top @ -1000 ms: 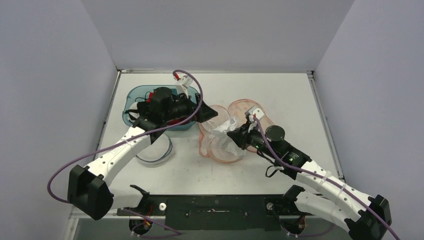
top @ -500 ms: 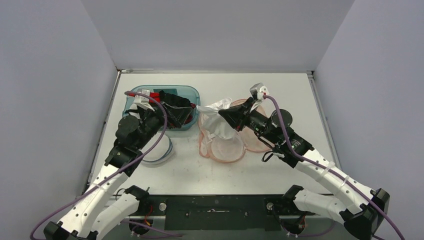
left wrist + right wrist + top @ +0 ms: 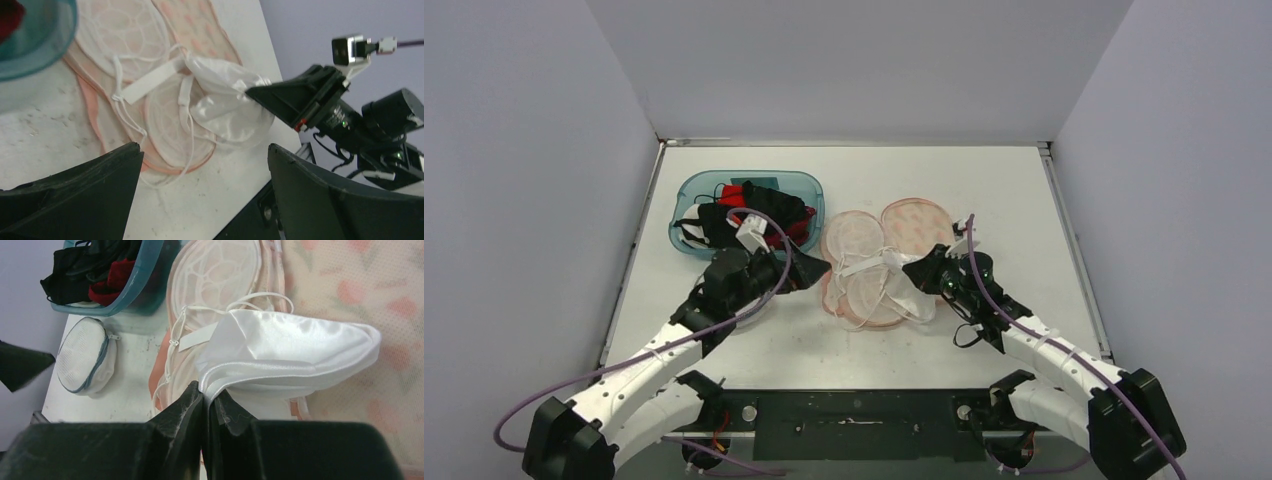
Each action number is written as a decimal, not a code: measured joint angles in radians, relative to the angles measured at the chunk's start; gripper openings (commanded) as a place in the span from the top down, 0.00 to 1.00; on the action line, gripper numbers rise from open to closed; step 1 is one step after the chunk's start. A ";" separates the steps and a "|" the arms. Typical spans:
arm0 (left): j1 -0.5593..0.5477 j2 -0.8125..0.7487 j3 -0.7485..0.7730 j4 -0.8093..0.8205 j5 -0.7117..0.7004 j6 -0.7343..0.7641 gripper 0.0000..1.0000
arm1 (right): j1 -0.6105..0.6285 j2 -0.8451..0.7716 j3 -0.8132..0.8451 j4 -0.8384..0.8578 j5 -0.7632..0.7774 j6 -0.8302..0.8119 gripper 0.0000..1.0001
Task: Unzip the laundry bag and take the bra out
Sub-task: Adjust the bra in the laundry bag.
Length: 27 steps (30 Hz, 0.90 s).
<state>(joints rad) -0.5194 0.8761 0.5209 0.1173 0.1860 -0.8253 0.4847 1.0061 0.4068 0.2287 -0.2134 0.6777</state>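
Note:
The pink mesh laundry bag (image 3: 856,238) lies opened flat at the table's middle, its cups spread (image 3: 125,30) (image 3: 350,290). The white satin bra (image 3: 906,295) rests on top of it, straps trailing left (image 3: 225,107). My right gripper (image 3: 921,272) is shut on the bra's folded edge (image 3: 290,352), its fingers pinched together (image 3: 209,390) low over the bag's right side. My left gripper (image 3: 809,270) hovers open and empty (image 3: 204,147) beside the bag's left rim, touching nothing.
A teal basket (image 3: 686,190) of black and red clothes stands at the back left (image 3: 135,290). A small round white pouch with a blue zipper (image 3: 86,356) lies in front of it, mostly under the left arm in the top view.
My right gripper has come down and toward the near right with the bra, laying it over the bag. The left arm has drawn back from the basket and bag toward the near side.

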 measured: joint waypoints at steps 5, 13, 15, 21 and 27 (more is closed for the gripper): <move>-0.182 0.059 -0.018 0.028 -0.028 -0.022 0.05 | -0.006 0.009 -0.036 0.045 0.031 0.070 0.66; -0.303 0.241 -0.027 0.185 -0.053 -0.092 0.05 | -0.021 -0.050 -0.081 0.021 0.099 0.124 0.30; -0.312 0.263 -0.027 0.202 -0.061 -0.100 0.05 | -0.027 -0.078 -0.081 -0.003 0.111 0.125 0.30; -0.362 0.301 -0.027 0.298 -0.105 -0.108 0.04 | -0.039 -0.140 -0.081 -0.045 0.122 0.188 0.31; -0.566 0.368 -0.027 0.417 -0.270 0.010 0.03 | -0.040 -0.164 -0.081 -0.089 0.154 0.321 0.31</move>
<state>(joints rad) -1.0859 1.2438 0.4938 0.5339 -0.0845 -0.8150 0.4446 0.8425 0.3256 0.1394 -0.0593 0.9989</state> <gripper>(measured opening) 0.972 0.692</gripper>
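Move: The white bra hangs from the right hand's shut fingers, its middle some 5 cm below them, about 2 cm to their left and level with them in reach. From the left hand, open and empty, the bra lies roughly 16 cm to the right, 2 cm ahead and 12 cm lower. The opened laundry bag spreads under it, its middle about 9 cm ahead of the left hand, 14 cm right and 17 cm below; the teal bin stands some 16 cm ahead, 16 cm left and 14 cm below. The left hand, fingers staying wide open, sweeps right and back towards the bra's near side, about 16 cm in all and sinking some 5 cm on the way, while it swings clockwise until it points more to the right across the bag's near edge. Meanwhile the right hand opens its fingers and lets go of its pinch on the bra, easing about 3 cm to the right and turning clockwise and rolling its left side up, with the white cloth still lying against one of its fingers. ##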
